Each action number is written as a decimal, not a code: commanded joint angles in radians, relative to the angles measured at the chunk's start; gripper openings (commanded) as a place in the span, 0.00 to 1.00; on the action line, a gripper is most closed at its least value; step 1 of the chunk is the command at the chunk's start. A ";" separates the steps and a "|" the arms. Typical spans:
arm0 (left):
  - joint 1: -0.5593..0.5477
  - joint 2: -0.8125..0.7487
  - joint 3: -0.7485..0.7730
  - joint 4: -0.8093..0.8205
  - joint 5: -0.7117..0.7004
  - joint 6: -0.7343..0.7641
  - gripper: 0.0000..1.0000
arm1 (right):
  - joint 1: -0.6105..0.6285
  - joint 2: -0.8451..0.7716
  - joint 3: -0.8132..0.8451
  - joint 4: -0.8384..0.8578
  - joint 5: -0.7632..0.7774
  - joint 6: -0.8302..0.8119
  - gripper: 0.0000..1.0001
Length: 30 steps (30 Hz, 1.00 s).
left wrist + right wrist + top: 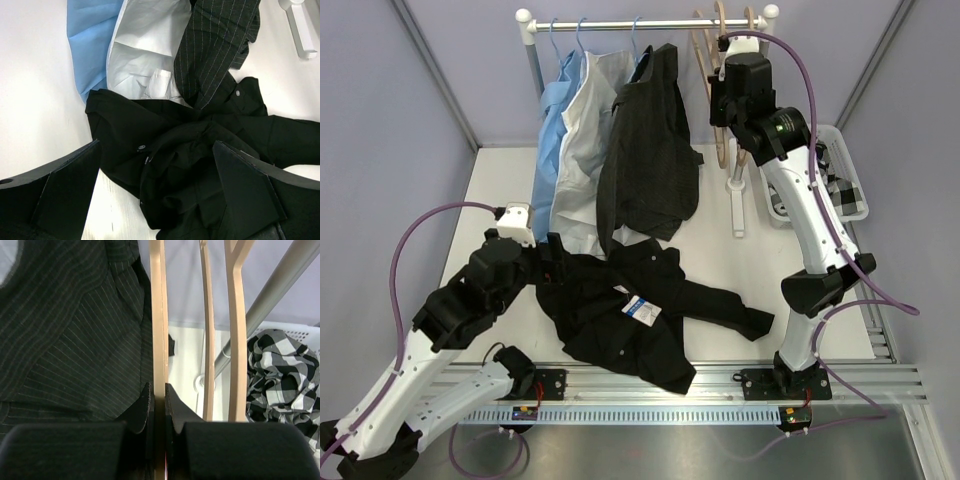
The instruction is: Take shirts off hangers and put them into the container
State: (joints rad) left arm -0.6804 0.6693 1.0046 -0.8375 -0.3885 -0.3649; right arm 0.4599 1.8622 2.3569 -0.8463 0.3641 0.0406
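Note:
A plain black shirt (pixel 630 315) lies crumpled on the white table, off any hanger. My left gripper (pixel 558 262) hovers at its left edge, open, with the black shirt (pixel 190 150) spread between and under the wide fingers (pixel 65 190). Up at the rail, my right gripper (pixel 158 395) is shut on the thin edge of a bare tan wooden hanger (pixel 159 315). Two more wooden hangers (pixel 235 340) hang to its right. The white container (pixel 845 185) stands at the right, and a black-and-white checked shirt (pixel 280 375) lies inside it.
Light blue (pixel 552 150), white (pixel 582 140) and dark grey pinstriped (pixel 650 150) shirts hang on thin blue hangers from the rail (pixel 650 22). Their tails reach the table near the black shirt. The rack's white foot (pixel 737 205) stands between the shirts and the container.

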 commanded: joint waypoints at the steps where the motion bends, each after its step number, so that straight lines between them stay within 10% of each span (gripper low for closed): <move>1: 0.001 -0.007 -0.008 0.028 0.008 -0.014 0.99 | -0.018 0.000 0.070 0.059 -0.010 -0.022 0.00; 18: 0.001 -0.007 -0.020 0.028 0.019 -0.019 0.99 | -0.064 0.123 0.154 -0.149 -0.132 0.042 0.00; 20: 0.001 0.000 -0.015 0.028 0.022 -0.019 0.99 | -0.063 0.101 0.124 -0.154 -0.151 0.042 0.14; 21: 0.001 0.001 -0.015 0.028 0.023 -0.019 0.99 | -0.063 0.086 0.104 -0.146 -0.162 0.039 0.45; 24: 0.001 0.007 -0.006 0.028 0.023 -0.020 0.99 | -0.063 -0.001 0.018 -0.117 -0.200 0.039 0.75; 30: 0.001 0.048 0.017 0.029 0.031 -0.020 0.99 | -0.061 -0.275 -0.143 -0.042 -0.332 -0.018 0.99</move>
State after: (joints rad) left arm -0.6804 0.6968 0.9886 -0.8368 -0.3763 -0.3744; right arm 0.3981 1.7924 2.2356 -0.9489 0.1368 0.0639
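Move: The rail spot that the held wooden hanger's hook is going to lies about 12 cm ahead of the right hand, straight in line and roughly 15 cm above it. The empty hanger already on the rail hangs about 6 cm to the right, some 10 cm ahead and 5 cm up; the dark striped shirt is about 14 cm to the left, 3 cm ahead and 15 cm lower. From the left hand the rail spot is roughly 38 cm ahead, 34 cm right and 30 cm up. The empty wooden hanger, still pinched in the right fingers, is lifted barely a centimetre, eased 2 to 3 cm forward towards the rail, and lowered about 4 cm to set its hook over it. The fingers then open wide, and the right hand sinks a little more, tips down some 10 degrees and draws back about 5 cm, leaving the hanger between the spread fingers. ##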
